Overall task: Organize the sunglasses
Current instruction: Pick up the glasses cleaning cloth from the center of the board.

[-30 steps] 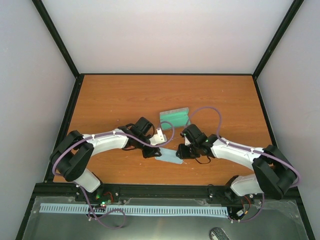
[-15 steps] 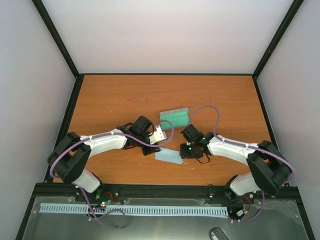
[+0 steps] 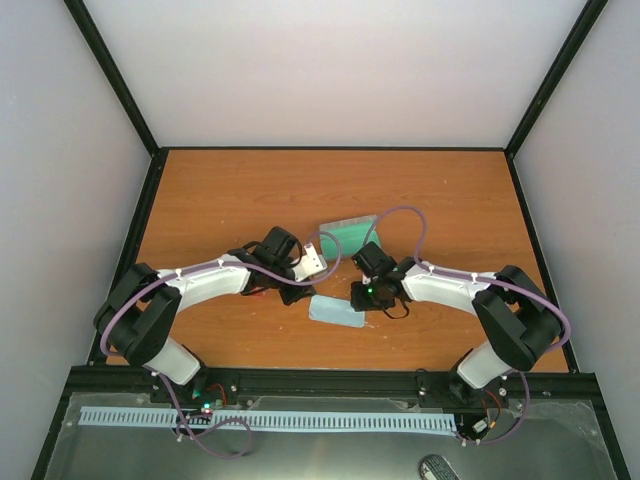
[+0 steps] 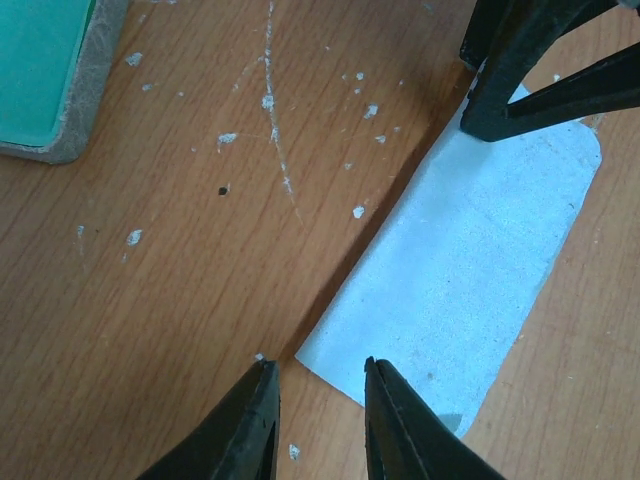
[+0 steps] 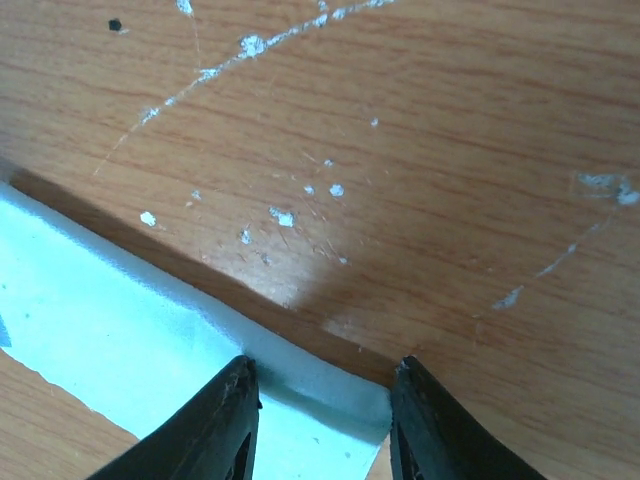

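Note:
The sunglasses are out of view in both wrist views, but a bit of them shows under my left arm in the top view. A light blue cloth [image 3: 336,310] lies flat on the table between the two arms. My left gripper [image 3: 297,295] hovers at the cloth's left corner, open by a narrow gap [image 4: 318,365] with nothing between the fingers. My right gripper [image 3: 362,297] is low at the cloth's [image 5: 120,330] right edge, open [image 5: 325,365], and its jaws straddle that slightly raised edge. The right gripper's fingers [image 4: 530,80] rest on the cloth's [image 4: 470,270] far end in the left wrist view.
A grey case with green lining [image 3: 348,237] lies open just behind the grippers, its corner [image 4: 45,70] in the left wrist view. The wooden table [image 3: 220,200] is scratched and ringed by a black frame [image 3: 150,200].
My right gripper has come down slightly, onto the cloth's right edge, its jaws widening and then narrowing. The left gripper has drawn back a little from the cloth's left corner.

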Controlling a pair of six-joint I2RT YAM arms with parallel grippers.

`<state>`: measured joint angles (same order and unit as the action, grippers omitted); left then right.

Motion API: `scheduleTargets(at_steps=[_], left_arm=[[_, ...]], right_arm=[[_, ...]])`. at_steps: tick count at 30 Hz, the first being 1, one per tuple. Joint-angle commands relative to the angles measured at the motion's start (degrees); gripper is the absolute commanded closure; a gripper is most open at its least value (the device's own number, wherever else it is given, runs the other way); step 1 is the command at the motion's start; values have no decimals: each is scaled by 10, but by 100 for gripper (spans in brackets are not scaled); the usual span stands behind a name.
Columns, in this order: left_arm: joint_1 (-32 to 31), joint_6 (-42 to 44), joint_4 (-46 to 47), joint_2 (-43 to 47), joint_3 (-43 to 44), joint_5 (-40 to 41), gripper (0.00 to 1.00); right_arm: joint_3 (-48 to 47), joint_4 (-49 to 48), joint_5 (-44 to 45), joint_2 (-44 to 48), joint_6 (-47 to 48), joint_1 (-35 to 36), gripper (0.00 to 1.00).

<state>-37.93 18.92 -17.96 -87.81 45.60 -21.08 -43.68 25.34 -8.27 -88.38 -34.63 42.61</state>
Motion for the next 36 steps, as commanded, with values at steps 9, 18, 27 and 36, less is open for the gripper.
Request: scheduleTargets(at_steps=[9, 18, 27, 36], left_arm=[[4, 5, -10, -34, 37, -22, 74], [3, 21, -20, -56, 38, -15, 74], [-14, 22, -3, -85, 41, -13, 74], [-24, 22, 4, -109, 43, -11, 81]], right_arm=[[22, 34, -7, -4, -1, 14, 93], [18, 38, 10, 0, -6, 14, 97], [16, 34, 9, 0, -6, 14, 97], [21, 36, 11, 11, -9, 15, 97]])
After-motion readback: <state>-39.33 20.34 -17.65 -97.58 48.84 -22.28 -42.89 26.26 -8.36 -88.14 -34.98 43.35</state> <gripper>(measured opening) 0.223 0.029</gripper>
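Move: The cloth's far left corner lies almost under the open left gripper, about 4 cm down, 1 cm back and 1 cm right; the cloth's middle is some 6 cm right and 4 cm back. The green case stands about 15 cm ahead and 8 cm right, the red glasses some 15 cm left and 5 cm ahead. From the right gripper, already straddling the cloth's far right corner, the cloth's middle is about 5 cm left and 2 cm back. Shut the right gripper first, easing it back by barely 1 cm, so that it pinches the raised edge at the cloth's far right corner, then hold it there. Lower the left gripper about 4 cm, drifting some 1 cm right, until its still-open fingers straddle the far left corner; don't shut them yet. ##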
